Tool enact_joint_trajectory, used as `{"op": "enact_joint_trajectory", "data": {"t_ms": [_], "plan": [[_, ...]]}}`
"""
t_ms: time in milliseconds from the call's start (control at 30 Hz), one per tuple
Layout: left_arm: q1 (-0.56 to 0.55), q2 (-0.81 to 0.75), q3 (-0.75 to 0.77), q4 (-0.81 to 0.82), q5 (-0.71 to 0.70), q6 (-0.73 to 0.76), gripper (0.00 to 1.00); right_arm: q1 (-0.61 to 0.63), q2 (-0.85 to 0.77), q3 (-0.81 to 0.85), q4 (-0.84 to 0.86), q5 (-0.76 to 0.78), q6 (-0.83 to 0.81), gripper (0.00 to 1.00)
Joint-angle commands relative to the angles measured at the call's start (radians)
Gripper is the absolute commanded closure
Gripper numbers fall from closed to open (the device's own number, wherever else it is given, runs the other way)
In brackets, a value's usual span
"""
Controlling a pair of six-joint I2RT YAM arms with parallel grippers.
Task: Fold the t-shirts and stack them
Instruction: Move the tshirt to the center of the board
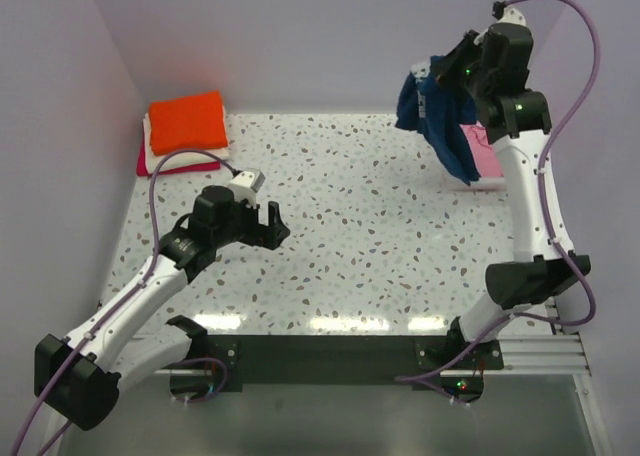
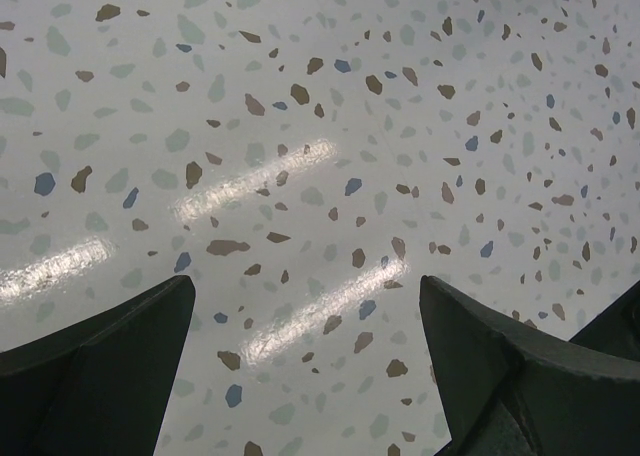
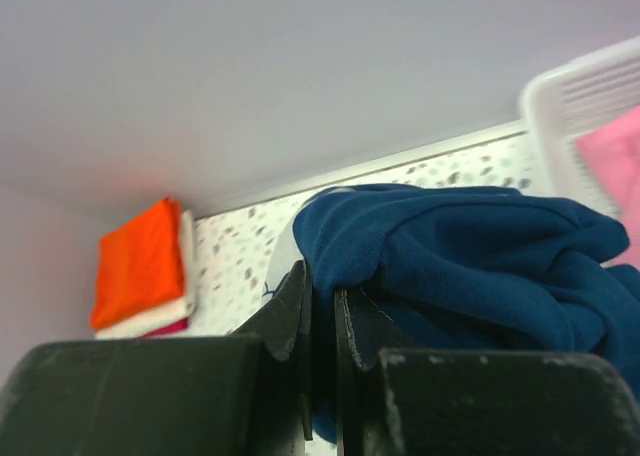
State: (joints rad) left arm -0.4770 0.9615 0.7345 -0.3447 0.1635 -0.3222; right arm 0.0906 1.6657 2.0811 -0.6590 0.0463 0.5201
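Note:
A navy blue t-shirt (image 1: 440, 121) hangs in the air at the back right, bunched and drooping. My right gripper (image 1: 448, 76) is shut on a fold of it; in the right wrist view the navy cloth (image 3: 470, 256) is pinched between the two fingers of the right gripper (image 3: 322, 286). A folded stack with an orange t-shirt (image 1: 188, 121) on top, cream and magenta under it, lies at the back left, also seen as the orange stack (image 3: 140, 266). A pink t-shirt (image 1: 487, 156) shows behind the navy one. My left gripper (image 1: 272, 226) hovers open over bare table, the left gripper (image 2: 305, 326) holding nothing.
A white lattice basket (image 3: 570, 106) holds the pink cloth (image 3: 615, 166) at the far right. The speckled tabletop (image 1: 350, 236) spans the middle. Pale walls close in the back and the left side. A black rail (image 1: 330, 356) runs along the near edge.

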Motion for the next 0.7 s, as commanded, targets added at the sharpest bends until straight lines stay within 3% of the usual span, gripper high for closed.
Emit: {"op": "enact_joint_trajectory", "data": {"t_ms": [0, 333, 400, 500, 667], "plan": [[0.006, 0.003, 0.002, 0.03, -0.021, 0.011, 0.0, 0.089, -0.112, -0.002, 0.039, -0.075, 0.049, 1.0], [0.021, 0.028, 0.006, 0.026, -0.025, 0.012, 0.0, 0.254, -0.219, -0.183, 0.143, -0.114, 0.123, 1.0], [0.023, 0.029, 0.005, 0.029, -0.027, 0.011, 0.0, 0.259, -0.242, -0.301, 0.186, -0.097, 0.13, 1.0], [0.023, 0.04, 0.005, 0.03, -0.032, 0.006, 0.0, 0.259, -0.293, -0.53, 0.255, -0.066, 0.153, 0.87], [0.018, 0.069, -0.02, 0.041, -0.041, -0.11, 0.0, 0.259, -0.4, -0.991, 0.375, -0.059, 0.204, 0.53]]}}
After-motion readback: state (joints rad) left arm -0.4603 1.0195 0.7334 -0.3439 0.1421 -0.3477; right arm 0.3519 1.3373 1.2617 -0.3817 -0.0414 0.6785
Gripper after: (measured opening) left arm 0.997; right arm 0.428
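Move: The blue t-shirt already hangs from the right hand's shut fingers, high up. The middle of the board lies about 17 cm back, 22 cm to the left and some 42 cm below this hand. The white basket stands roughly 8 cm ahead, 17 cm to the right and 38 cm below; the pink t-shirt inside is about 5 cm ahead, 16 cm right and 40 cm below. From the left hand, the board's middle is about 6 cm ahead, 13 cm right and 16 cm below. The blue t-shirt is swung away from the basket towards the middle of the board: the right hand sweeps about 12 cm left and 8 cm back, rising slightly and turning some 20 degrees counter-clockwise. It then drops quickly by nearly 20 cm, tipping its fingers down, and they open to not quite half on the way, letting go of the cloth. ##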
